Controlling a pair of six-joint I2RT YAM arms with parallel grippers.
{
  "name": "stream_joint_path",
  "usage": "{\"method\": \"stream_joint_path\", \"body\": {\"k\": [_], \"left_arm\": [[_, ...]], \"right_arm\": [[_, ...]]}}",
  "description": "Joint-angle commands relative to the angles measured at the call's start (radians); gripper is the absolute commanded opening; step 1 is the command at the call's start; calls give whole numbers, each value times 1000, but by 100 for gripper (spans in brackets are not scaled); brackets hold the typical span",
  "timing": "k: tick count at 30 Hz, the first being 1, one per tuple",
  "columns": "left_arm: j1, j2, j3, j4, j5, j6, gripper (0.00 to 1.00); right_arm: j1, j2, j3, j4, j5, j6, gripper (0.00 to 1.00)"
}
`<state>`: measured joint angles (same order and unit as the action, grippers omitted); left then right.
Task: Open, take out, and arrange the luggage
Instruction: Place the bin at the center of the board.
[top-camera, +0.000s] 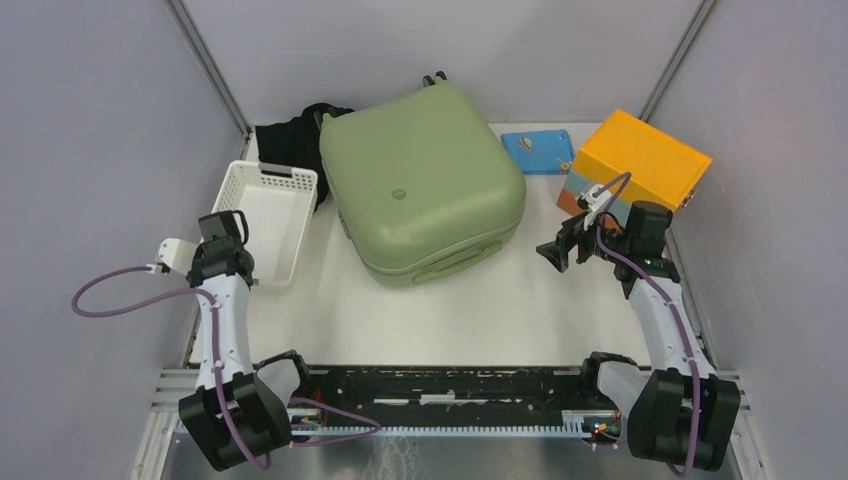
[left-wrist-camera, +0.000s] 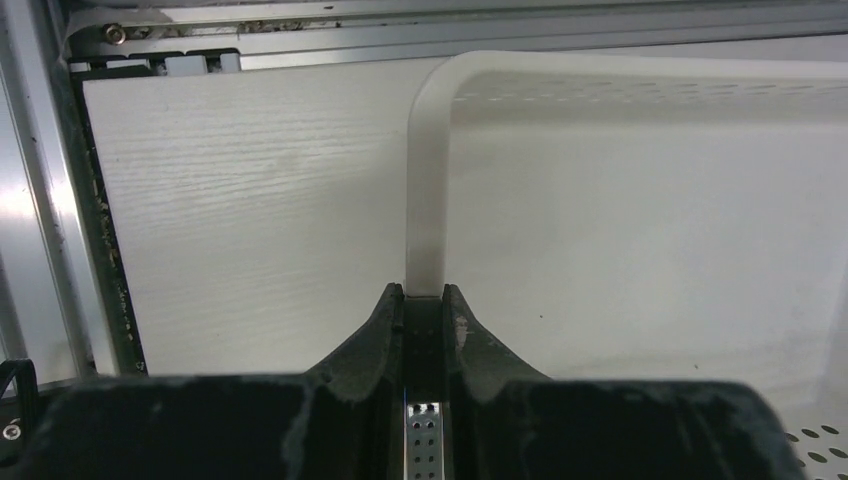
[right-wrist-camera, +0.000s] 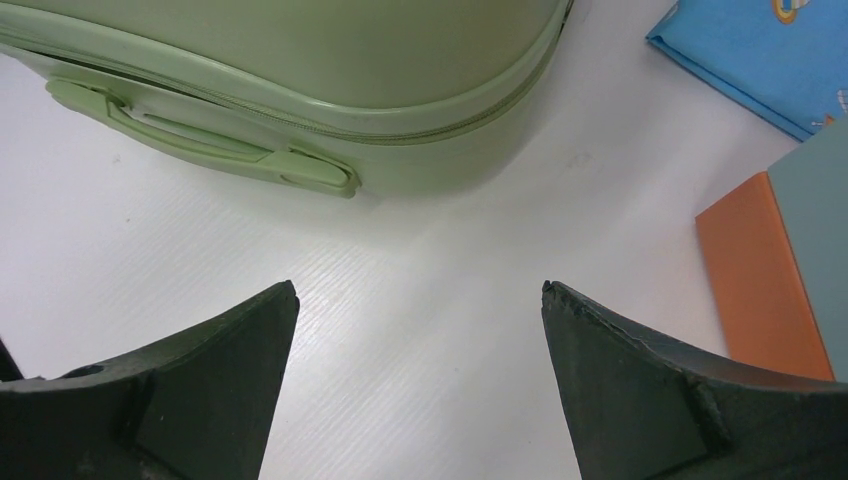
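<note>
The luggage (top-camera: 420, 180) is a big sage-green hard-shell case lying flat and zipped shut at the back middle of the table. Its side handle (right-wrist-camera: 200, 135) and zip edge face my right gripper (right-wrist-camera: 420, 290). That gripper (top-camera: 556, 252) hovers open to the right of the case with only bare table between its fingers. My left gripper (left-wrist-camera: 424, 292) is shut on the rim of the white perforated basket (left-wrist-camera: 425, 180), at the basket's near left edge (top-camera: 275, 178) in the top view.
An orange and light-blue box (top-camera: 640, 160) stands at the back right, close behind my right arm. A flat blue packet (top-camera: 538, 152) lies beside it. Black cloth (top-camera: 290, 135) is bunched behind the basket. Grey walls enclose the table on three sides.
</note>
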<state>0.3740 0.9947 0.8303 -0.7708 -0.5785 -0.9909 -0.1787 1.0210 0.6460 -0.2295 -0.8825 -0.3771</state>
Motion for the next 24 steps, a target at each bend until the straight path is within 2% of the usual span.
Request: {"method": "stream_joint_path", "body": {"k": [1, 6, 13, 16, 19, 21, 23, 24], "left_arm": [[6, 11, -46, 67, -31, -91, 15], [6, 68, -70, 40, -20, -113, 29], [6, 65, -29, -40, 10, -104, 66], [6, 24, 25, -105, 59, -89, 73], [5, -76, 60, -101, 197, -24, 76], [4, -144, 72, -63, 341, 66, 78], [-15, -190, 89, -8, 540, 189, 80], [-44, -195, 89, 43, 684, 289, 81]], "right_arm": [[-2, 9, -15, 73, -87, 29, 98], [-2, 35, -31, 103, -136, 62, 98], [-2, 45, -44, 124, -139, 72, 98], [-2, 48, -44, 119, -130, 58, 98], [-2, 51, -37, 103, -130, 28, 98], [-2, 53, -36, 91, -137, 2, 98], [-2, 56, -34, 80, -155, -27, 98], [-2, 59, -34, 70, -166, -49, 98]]}}
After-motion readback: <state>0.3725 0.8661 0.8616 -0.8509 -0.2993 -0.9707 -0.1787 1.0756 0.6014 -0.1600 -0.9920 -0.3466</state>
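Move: The left hand keeps the bin pinched by its near short rim, the bin's middle some 17 cm ahead, 4 cm to the right and 4 cm below. The bare spot for it, between the board's left edge and the suitcase, is about 15 cm ahead, 5 cm right and 14 cm below; the green suitcase's middle is roughly 28 cm ahead and 44 cm right, the black cloth 42 cm ahead and 6 cm right. From the idle right hand the bin is about 68 cm left and 9 cm ahead. The left hand sinks about 5 cm, easing back a centimetre or so, to set the bin down on the board's left side, and its nearly shut fingers begin to spread just before it reaches the bottom. It pauses there while they open wide and let go of the near rim, then comes away upward some 7 cm and about 4 cm to the right, above the bin's near end, the wrist tipping the fingers up a little and turning about 10 degrees clockwise. ##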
